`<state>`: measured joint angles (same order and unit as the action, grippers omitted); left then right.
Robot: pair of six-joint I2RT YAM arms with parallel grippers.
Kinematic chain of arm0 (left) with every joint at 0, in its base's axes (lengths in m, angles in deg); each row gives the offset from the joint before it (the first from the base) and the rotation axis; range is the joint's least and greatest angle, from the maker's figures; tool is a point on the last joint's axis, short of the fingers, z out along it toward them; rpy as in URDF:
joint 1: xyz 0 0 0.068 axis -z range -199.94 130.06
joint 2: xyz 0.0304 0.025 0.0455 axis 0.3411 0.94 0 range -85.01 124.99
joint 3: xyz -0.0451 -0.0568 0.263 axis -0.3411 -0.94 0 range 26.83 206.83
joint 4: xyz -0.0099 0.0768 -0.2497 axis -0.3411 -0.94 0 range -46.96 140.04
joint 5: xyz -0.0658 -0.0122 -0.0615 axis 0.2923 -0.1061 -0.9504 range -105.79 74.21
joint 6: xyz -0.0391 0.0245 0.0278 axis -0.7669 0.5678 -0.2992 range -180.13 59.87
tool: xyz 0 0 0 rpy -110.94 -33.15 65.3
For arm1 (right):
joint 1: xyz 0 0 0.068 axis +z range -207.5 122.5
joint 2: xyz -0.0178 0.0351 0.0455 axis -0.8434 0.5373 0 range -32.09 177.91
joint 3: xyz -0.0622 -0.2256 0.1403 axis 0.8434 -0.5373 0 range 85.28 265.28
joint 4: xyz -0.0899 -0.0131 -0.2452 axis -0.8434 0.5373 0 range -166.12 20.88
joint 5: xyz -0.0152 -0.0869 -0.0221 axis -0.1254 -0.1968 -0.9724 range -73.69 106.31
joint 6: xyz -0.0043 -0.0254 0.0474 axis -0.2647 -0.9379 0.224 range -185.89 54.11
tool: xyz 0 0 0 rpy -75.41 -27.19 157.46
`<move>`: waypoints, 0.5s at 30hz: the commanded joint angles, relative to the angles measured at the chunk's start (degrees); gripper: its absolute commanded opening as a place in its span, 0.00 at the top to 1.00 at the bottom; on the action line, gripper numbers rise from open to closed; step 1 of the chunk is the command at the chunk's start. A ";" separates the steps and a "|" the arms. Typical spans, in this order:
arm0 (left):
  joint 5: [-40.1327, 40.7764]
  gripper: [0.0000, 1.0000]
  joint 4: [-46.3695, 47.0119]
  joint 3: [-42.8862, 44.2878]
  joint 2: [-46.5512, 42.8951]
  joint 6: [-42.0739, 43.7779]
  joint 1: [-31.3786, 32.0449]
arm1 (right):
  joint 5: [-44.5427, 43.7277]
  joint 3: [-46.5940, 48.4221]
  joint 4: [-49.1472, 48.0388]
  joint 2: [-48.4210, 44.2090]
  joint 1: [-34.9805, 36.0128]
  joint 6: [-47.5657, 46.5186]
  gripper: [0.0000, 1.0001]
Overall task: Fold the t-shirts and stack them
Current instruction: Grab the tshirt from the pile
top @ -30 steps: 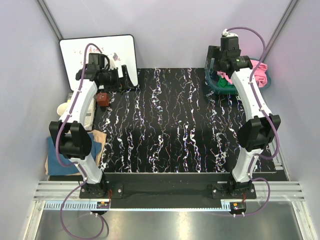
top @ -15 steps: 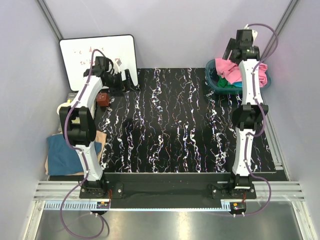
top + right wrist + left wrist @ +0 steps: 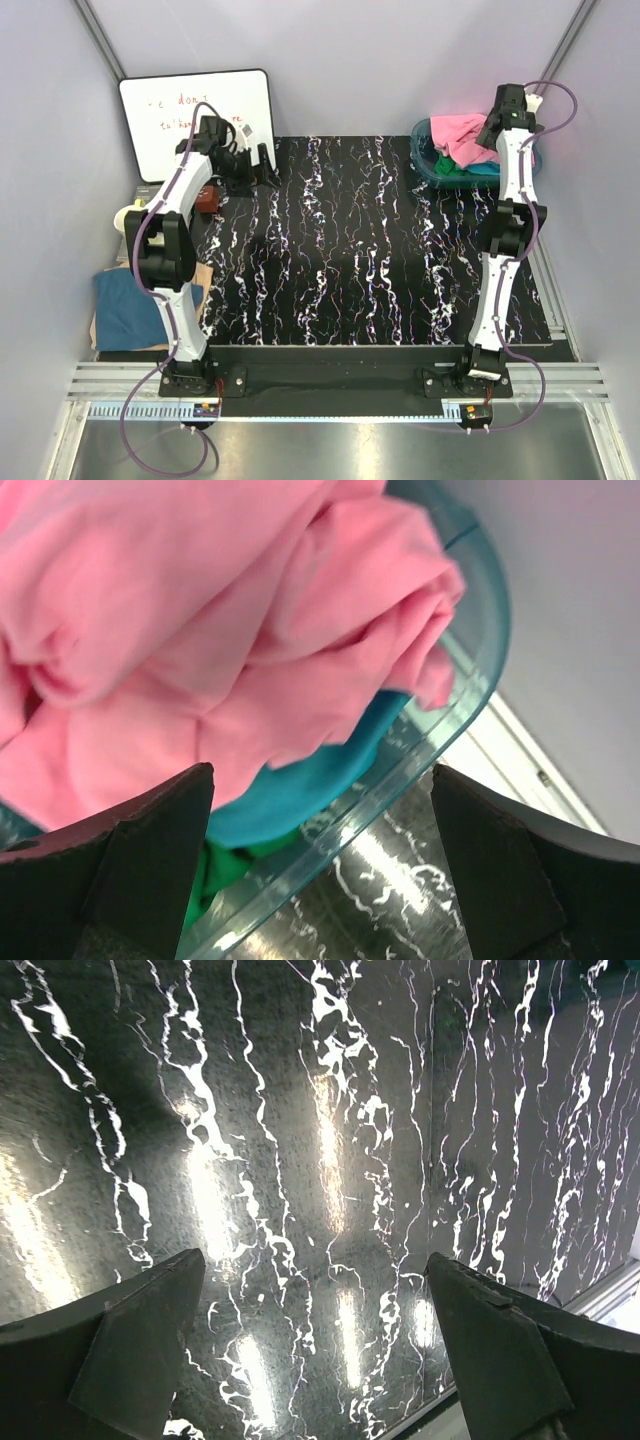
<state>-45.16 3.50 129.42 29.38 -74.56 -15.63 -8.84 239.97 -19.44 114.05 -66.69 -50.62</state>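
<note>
A bright pink t-shirt (image 3: pixel 458 133) lies crumpled on top of a turquoise one (image 3: pixel 484 168) and a green one (image 3: pixel 455 171) in the teal basin (image 3: pixel 420 150) at the table's back right. A dark blue t-shirt (image 3: pixel 125 310) lies off the table's left edge. My right gripper (image 3: pixel 497 128) hangs open just above the basin's rim (image 3: pixel 400 780); between its fingers (image 3: pixel 150 860) I see pink cloth (image 3: pixel 200 630), turquoise (image 3: pixel 300 790) and green (image 3: pixel 215 870), none of it held. My left gripper (image 3: pixel 245 160) (image 3: pixel 315 1350) is open over bare table at the back left.
A whiteboard (image 3: pixel 195 110) leans on the back wall at left, with my black left gripper in front of it. A small red-brown object (image 3: pixel 207 197) and a cream object (image 3: pixel 130 215) sit by the black marbled table's (image 3: pixel 350 250) left edge.
The right arm has moved down and to the right, so more of the pink shirt now shows in the basin. The left arm has come down a little.
</note>
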 commanded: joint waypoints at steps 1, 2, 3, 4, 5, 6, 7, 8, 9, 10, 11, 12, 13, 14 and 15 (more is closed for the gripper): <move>0.18 0.01 0.67 -0.72 -1.71 0.72 0.69 | -3.95 1.31 -7.01 0.89 -0.56 -2.17 0.02; 0.19 0.01 0.67 -1.07 -1.80 0.90 1.04 | -3.25 1.40 -7.81 1.33 -0.91 -2.17 0.03; 0.88 0.01 0.32 -1.33 -1.80 1.08 1.22 | -2.81 1.40 -8.51 2.12 -1.35 -2.17 0.03; 1.06 0.01 -0.03 -1.34 -1.63 1.34 1.39 | -2.80 1.49 -9.83 2.65 -1.44 -2.17 0.03; 1.15 0.01 -0.39 -1.25 -1.45 1.51 1.74 | -2.72 1.66 -10.19 3.35 -1.62 -2.35 0.04; 1.59 0.01 -1.26 -1.16 -1.36 1.52 1.92 | -2.11 2.71 -10.45 5.10 -1.97 -2.17 0.04; 1.77 0.01 -1.70 -0.99 -1.19 1.60 2.18 | -1.84 3.24 -10.98 5.98 -2.06 -1.82 0.05; 1.85 0.01 -1.97 -0.90 -1.19 1.60 2.62 | -1.66 3.77 -11.24 6.95 -2.23 -1.56 0.05; 2.12 0.01 -2.67 -0.81 -1.19 1.69 2.89 | -0.36 4.47 -11.59 8.44 -2.41 -1.38 0.05; 2.29 0.01 -2.94 -0.55 -1.27 1.78 3.15 | 0.27 4.91 -12.56 9.15 -2.50 -1.21 0.05; 2.56 0.01 -3.29 -0.37 -1.36 1.95 3.85 | 0.88 5.44 -12.91 9.85 -2.50 -0.94 0.07; 3.34 0.01 -4.16 -0.11 -1.36 2.04 4.21 | 2.37 6.58 -13.26 11.08 -2.59 -1.03 0.24; 3.61 0.01 -4.60 0.33 -1.45 2.39 4.47 | 3.60 7.02 -13.70 11.44 -2.67 -0.85 0.42; 4.05 0.01 -5.13 0.42 -1.45 2.40 4.91 | 4.66 7.37 -13.88 11.62 -2.59 -0.77 0.69; 4.66 0.01 -5.48 0.42 -1.62 2.22 5.09 | 6.15 7.55 -13.88 11.27 -2.59 -0.33 1.00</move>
<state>-43.02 0.28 128.26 29.38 -73.21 -11.85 -7.46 243.64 -30.63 124.74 -68.98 -51.85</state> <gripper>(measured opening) 0.987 0.424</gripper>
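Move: The bunched pink t-shirt's middle lies about 7 cm ahead of the right hand, 1 cm to its left and some 8 cm below. Poking out beneath the pink one, the teal shirt is about 1 cm ahead, 1 cm left and 10 cm below; the green shirt is roughly level ahead, 10 cm left and 11 cm below. From the left hand the pink t-shirt is about 19 cm ahead, 66 cm right and 8 cm below. Right hand dips about 6 cm, reaching 4 forward and 3 right, its fingers closing on the pink t-shirt. ##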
